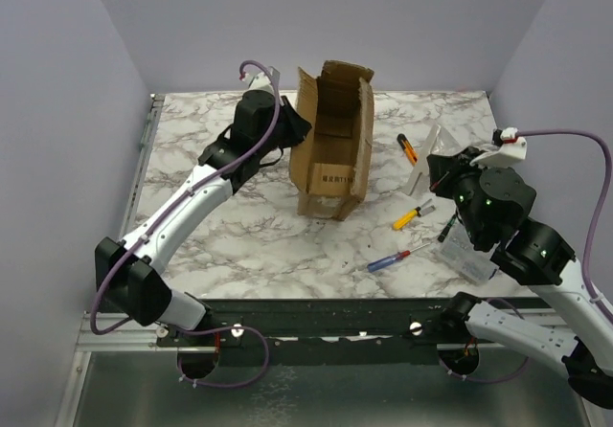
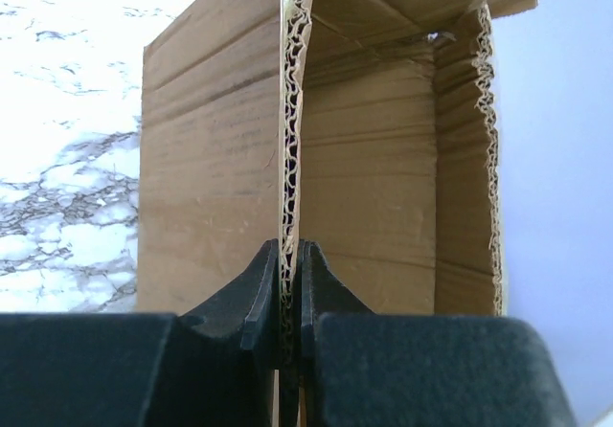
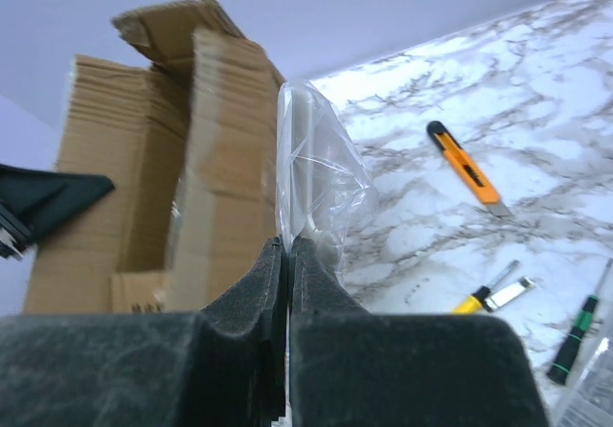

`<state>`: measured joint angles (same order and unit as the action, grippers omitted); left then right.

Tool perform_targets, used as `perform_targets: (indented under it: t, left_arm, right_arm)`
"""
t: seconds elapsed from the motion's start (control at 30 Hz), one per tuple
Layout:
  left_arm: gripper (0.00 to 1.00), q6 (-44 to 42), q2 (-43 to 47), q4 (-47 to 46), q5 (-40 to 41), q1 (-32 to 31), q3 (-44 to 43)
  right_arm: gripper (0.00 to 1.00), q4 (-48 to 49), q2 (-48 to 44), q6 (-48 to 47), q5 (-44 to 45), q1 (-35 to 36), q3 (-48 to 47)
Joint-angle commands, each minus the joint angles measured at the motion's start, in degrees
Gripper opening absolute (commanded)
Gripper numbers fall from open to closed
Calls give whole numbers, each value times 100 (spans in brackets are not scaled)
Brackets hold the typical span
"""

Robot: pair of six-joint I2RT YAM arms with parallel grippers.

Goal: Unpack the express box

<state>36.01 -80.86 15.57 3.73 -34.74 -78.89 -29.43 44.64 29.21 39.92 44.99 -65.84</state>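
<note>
The express box (image 1: 332,149), a brown carton with its top flaps open, stands at the middle of the marble table (image 1: 249,235). My left gripper (image 1: 297,126) is shut on its left wall, and in the left wrist view the corrugated edge (image 2: 292,111) runs down between the closed fingers (image 2: 261,288). My right gripper (image 1: 437,170) is to the right of the box, apart from it, shut on a clear plastic bag (image 1: 426,155). In the right wrist view the bag (image 3: 321,164) rises from the pinched pads (image 3: 311,274), with the box (image 3: 144,188) behind on the left.
An orange utility knife (image 1: 407,147) (image 3: 466,171) lies right of the box. A yellow-handled screwdriver (image 1: 410,217) (image 3: 484,298), a red-and-blue screwdriver (image 1: 391,259) and a green-and-black screwdriver (image 1: 447,228) (image 3: 573,336) lie in front of the right arm. A clear packet (image 1: 469,255) is near the edge.
</note>
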Motion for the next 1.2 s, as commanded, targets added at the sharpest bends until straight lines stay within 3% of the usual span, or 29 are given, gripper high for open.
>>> perform_targets:
  t: [0.0, 0.17, 0.4, 0.73, 0.8, 0.9, 1.07, 1.17]
  left_arm:
    - [0, 661, -468, -546, -584, 782, -152]
    - [0, 775, -1217, -747, -1405, 1517, -245]
    - [0, 552, -1478, -810, -1560, 2366, -233]
    - [0, 373, -1674, -784, -1940, 2863, -606]
    - [10, 372, -1770, -734, -2015, 2949, -690]
    - [37, 196, -1792, -612, -2200, 2988, -813]
    - [85, -354, -1186, -271, -1520, 2991, -718]
    - [90, -786, -707, 206, -942, 2991, -672]
  right_arm:
    - [0, -585, -132, -16, 502, -12, 37]
    - [0, -600, -184, 174, 380, -8, 291]
    - [0, -599, 163, 339, 116, -13, 431]
    - [0, -331, 679, 414, -204, -11, 676]
    - [0, -325, 808, 443, -273, -8, 697]
    - [0, -411, 989, 496, -309, -8, 688]
    - [0, -477, 1081, 521, -302, -9, 729]
    - [0, -465, 1103, 507, -300, -8, 796]
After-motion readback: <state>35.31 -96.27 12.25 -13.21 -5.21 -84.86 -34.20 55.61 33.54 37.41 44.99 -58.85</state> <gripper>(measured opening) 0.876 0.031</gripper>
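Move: The open box hangs from the left fingers, which already pinch its left flap; its middle lies about 7 cm right, 3 ahead and 14 below. It goes to bare table, where its middle will stand roughly 15 cm ahead, 7 left and 20 below. From the right hand, already holding the clear bag, the tabletop it sinks towards lies about 10 cm ahead and 36 below; there the yellow screwdriver is 12 ahead, 7 right, the cutter 31 ahead, 7 right. The box is carried by its pinched flap forward and down, then mostly left, to the bare table: about 16 cm left, 13 forward and 6 down for the left hand, whose fingers then spread wide and let go of the flap. Meanwhile the right hand keeps the bag pinched and sinks some 12 cm towards the tabletop, edging slightly left and tipping down. ##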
